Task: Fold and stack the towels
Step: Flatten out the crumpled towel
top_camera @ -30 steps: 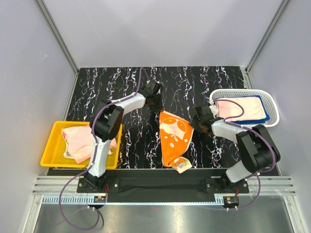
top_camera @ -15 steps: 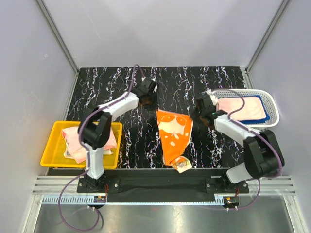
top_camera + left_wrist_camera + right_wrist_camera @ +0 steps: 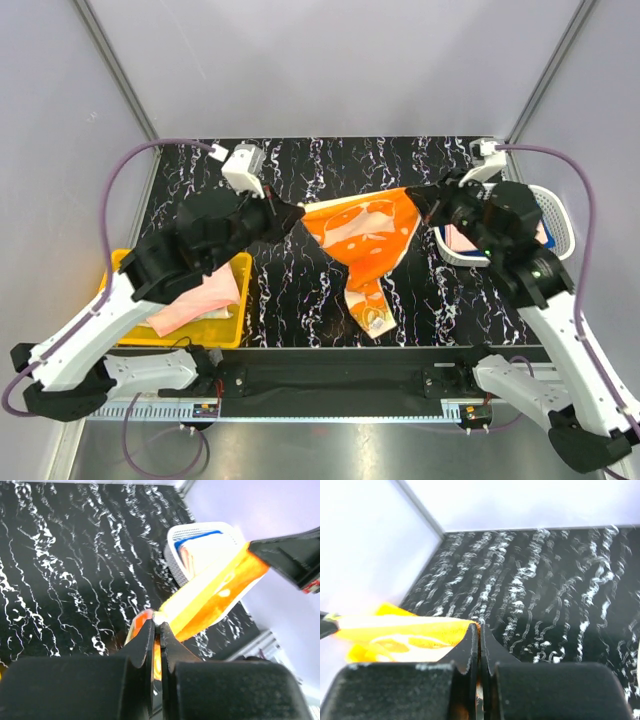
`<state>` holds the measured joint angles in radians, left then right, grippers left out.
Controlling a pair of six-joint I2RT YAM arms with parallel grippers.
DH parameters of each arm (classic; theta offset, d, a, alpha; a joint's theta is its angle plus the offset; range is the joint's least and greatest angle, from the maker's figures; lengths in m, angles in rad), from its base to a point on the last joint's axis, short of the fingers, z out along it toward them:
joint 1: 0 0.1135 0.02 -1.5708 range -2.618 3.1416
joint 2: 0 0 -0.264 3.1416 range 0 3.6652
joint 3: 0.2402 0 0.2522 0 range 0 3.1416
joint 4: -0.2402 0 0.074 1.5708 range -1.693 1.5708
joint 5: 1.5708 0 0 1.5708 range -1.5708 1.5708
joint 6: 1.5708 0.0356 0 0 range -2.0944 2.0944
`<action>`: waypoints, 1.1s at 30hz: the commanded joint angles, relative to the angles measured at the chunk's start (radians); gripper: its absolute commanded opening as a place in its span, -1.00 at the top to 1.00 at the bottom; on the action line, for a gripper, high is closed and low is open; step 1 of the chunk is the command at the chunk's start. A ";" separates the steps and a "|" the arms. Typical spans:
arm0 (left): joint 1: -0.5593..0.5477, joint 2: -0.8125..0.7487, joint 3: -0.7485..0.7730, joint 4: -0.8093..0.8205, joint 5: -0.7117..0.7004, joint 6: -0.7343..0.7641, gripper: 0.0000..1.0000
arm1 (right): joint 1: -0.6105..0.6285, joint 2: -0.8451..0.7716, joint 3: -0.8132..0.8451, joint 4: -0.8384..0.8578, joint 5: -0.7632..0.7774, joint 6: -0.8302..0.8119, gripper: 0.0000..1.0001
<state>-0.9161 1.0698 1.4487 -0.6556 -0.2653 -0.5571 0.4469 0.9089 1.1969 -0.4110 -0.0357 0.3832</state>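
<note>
An orange towel [image 3: 365, 235] with white patterns hangs stretched above the black marbled table [image 3: 300, 290], its lower end trailing down near the front. My left gripper [image 3: 297, 212] is shut on its left corner, and my right gripper [image 3: 422, 194] is shut on its right corner. In the left wrist view the orange towel [image 3: 210, 597] runs taut from my left gripper [image 3: 159, 621] to the far jaws. The right wrist view shows the same orange towel [image 3: 405, 635] stretching left from my right gripper [image 3: 479, 626]. Pink towels [image 3: 200, 295] lie in the yellow bin [image 3: 112, 300].
A white mesh basket [image 3: 560, 215] at the right holds a pale pink towel on a blue one, partly hidden by my right arm. The yellow bin sits at the left front edge. Grey walls close in the table at the back and sides.
Both grippers closed on the orange towel's upper corners and rose, lifting it off the table and spreading it between them. Both arms swung up high.
</note>
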 commanded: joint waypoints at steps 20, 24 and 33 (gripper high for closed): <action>-0.213 -0.071 0.320 -0.088 -0.266 0.029 1.00 | -0.005 -0.045 0.375 -0.195 -0.141 -0.066 1.00; 0.054 0.045 0.409 -0.108 -0.074 0.027 1.00 | -0.007 0.123 0.380 -0.177 -0.086 -0.087 1.00; 0.540 0.468 0.314 0.157 0.422 -0.069 1.00 | -0.172 0.641 0.360 0.104 -0.177 -0.093 1.00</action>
<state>-0.4728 1.4113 1.7931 -0.6285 -0.0216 -0.5972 0.3489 1.4029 1.5566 -0.4149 -0.2127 0.3096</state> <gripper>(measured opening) 0.045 0.021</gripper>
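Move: I have one towel corner in each hand, the cloth hanging crumpled between them. The bare table I am bringing it to is centred about 22 cm ahead, 9 cm right and 37 cm below my left hand; from my right, some 17 ahead, 9 left and 36 down. The tail hangs near the table, roughly 3 cm back and 15 right of my left hand. The yellow bin is some 25 cm left, 34 below and about level ahead of that hand; the white basket is 14 ahead, 29 right and 33 below my right. Keeping both corners pinched, I draw my hands back about 10 cm and up 12 together, fingertips tilting up. Then I reverse and throw them fast forward over the table, some 20 cm and sinking, my right dropping more than my left, fingertips tipping down again and my left wrist swinging counter-clockwise. ##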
